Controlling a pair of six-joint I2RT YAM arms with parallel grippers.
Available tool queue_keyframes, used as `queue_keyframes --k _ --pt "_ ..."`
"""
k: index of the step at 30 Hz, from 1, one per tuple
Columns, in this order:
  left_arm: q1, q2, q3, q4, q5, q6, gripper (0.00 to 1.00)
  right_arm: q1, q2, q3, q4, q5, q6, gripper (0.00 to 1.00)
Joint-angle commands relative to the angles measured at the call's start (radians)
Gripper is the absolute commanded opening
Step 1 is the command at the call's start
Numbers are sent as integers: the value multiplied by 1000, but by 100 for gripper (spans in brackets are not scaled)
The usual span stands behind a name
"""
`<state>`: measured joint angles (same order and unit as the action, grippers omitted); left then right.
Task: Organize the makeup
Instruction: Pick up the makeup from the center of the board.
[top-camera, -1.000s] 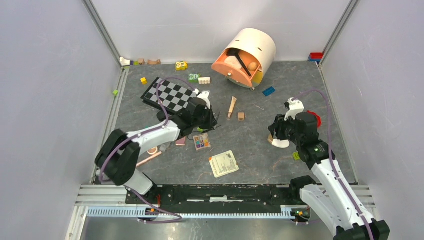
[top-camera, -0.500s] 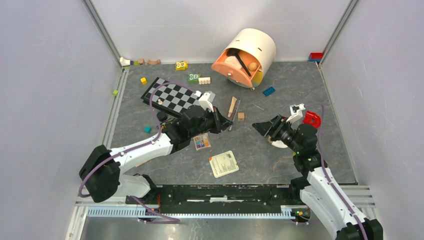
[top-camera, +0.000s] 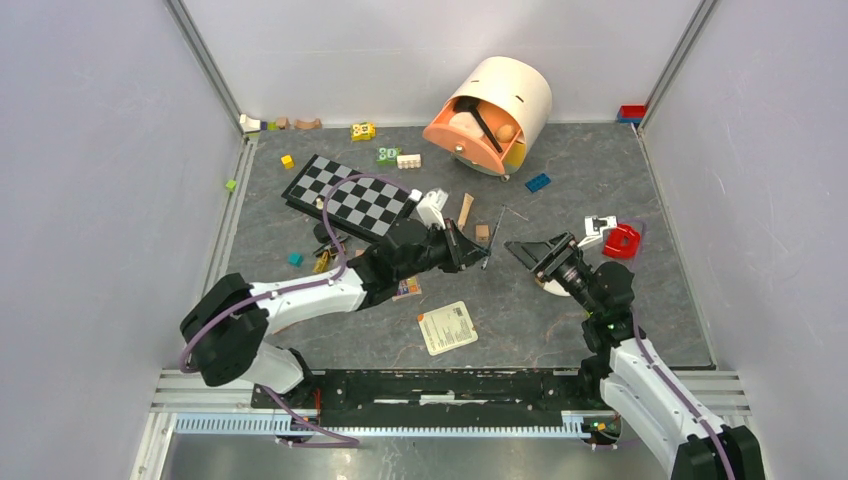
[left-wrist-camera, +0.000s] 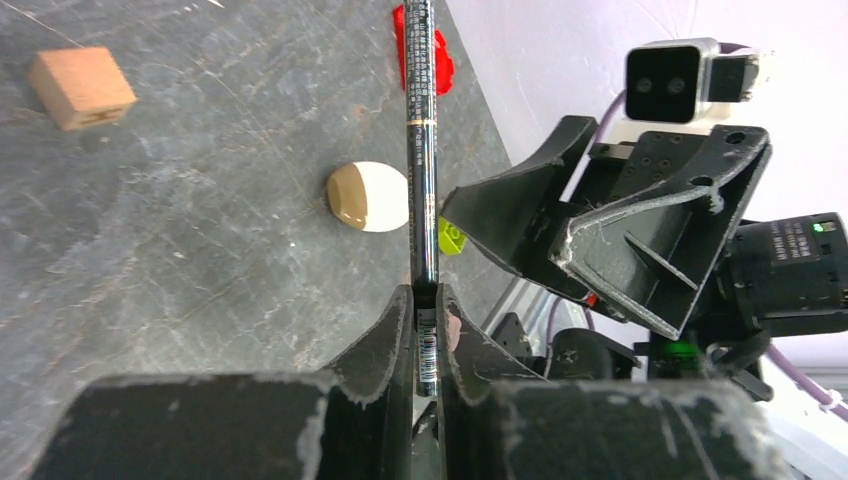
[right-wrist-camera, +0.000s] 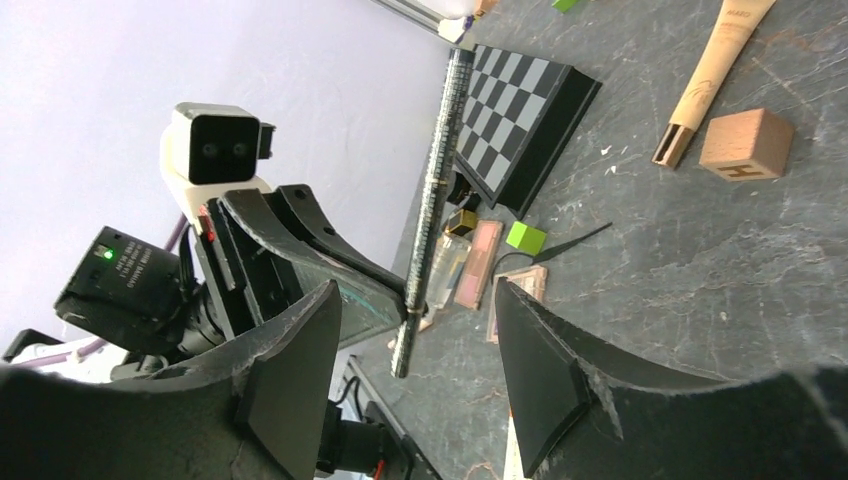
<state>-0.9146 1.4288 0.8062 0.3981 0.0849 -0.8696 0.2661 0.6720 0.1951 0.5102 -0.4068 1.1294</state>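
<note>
My left gripper (left-wrist-camera: 425, 295) is shut on one end of a thin black makeup pencil (left-wrist-camera: 422, 150), which juts out over the table middle (top-camera: 493, 238). My right gripper (top-camera: 530, 254) faces it from the right, jaws wide open (right-wrist-camera: 412, 300). The pencil (right-wrist-camera: 437, 170) stands in front of their gap, touching neither finger. A white and tan egg-shaped sponge (left-wrist-camera: 367, 196) lies on the table under the right arm. A pink palette (right-wrist-camera: 478, 265) and a beige tube (right-wrist-camera: 710, 70) lie on the dark mat.
A peach cylinder holder (top-camera: 500, 100) lies on its side at the back with a brush inside. The chessboard (top-camera: 350, 197), a wooden cube (top-camera: 482, 232), a white card (top-camera: 447, 327), a red piece (top-camera: 622, 240) and scattered toy bricks lie around.
My left arm has swung right, carrying the pencil from near the chessboard to the table middle. My right gripper has left the sponge, turned to face left and opened wider.
</note>
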Motion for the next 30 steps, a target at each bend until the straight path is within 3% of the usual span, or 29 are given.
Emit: queue_keyframes --k 1,6,22,25,27,30 --pt "-30 33 44 135 9 -83 2 12 13 -28 184 14 79 64" --pt "-52 55 60 154 8 -89 2 15 33 -39 180 9 92 58" --pt "-77 79 71 172 16 -80 3 18 42 -54 208 18 105 20" --pt "-78 75 64 171 16 -80 20 18 44 -48 212 23 90 10" --pt "-77 64 60 161 14 -74 36 18 46 -30 195 30 62 7" --pt "-77 38 57 127 16 -47 48 17 50 40 88 65 -45 6"
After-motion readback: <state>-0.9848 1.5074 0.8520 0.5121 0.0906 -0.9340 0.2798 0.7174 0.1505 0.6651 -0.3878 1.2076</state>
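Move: The left hand still grips the makeup pencil near its lower end; the right gripper, open and facing it, is about 5 cm to its right, level ahead and some 2 cm higher. From the right hand the pencil's middle lies about 4 cm left and 3 cm ahead. Roughly 16 cm below the left hand, the wooden block is 9 cm ahead and 2 cm right, the tan-white sponge 18 cm right and 2 cm back. Left hand carries the pencil about 4 cm right between the near-still right fingers, which pinch it, then opens. ##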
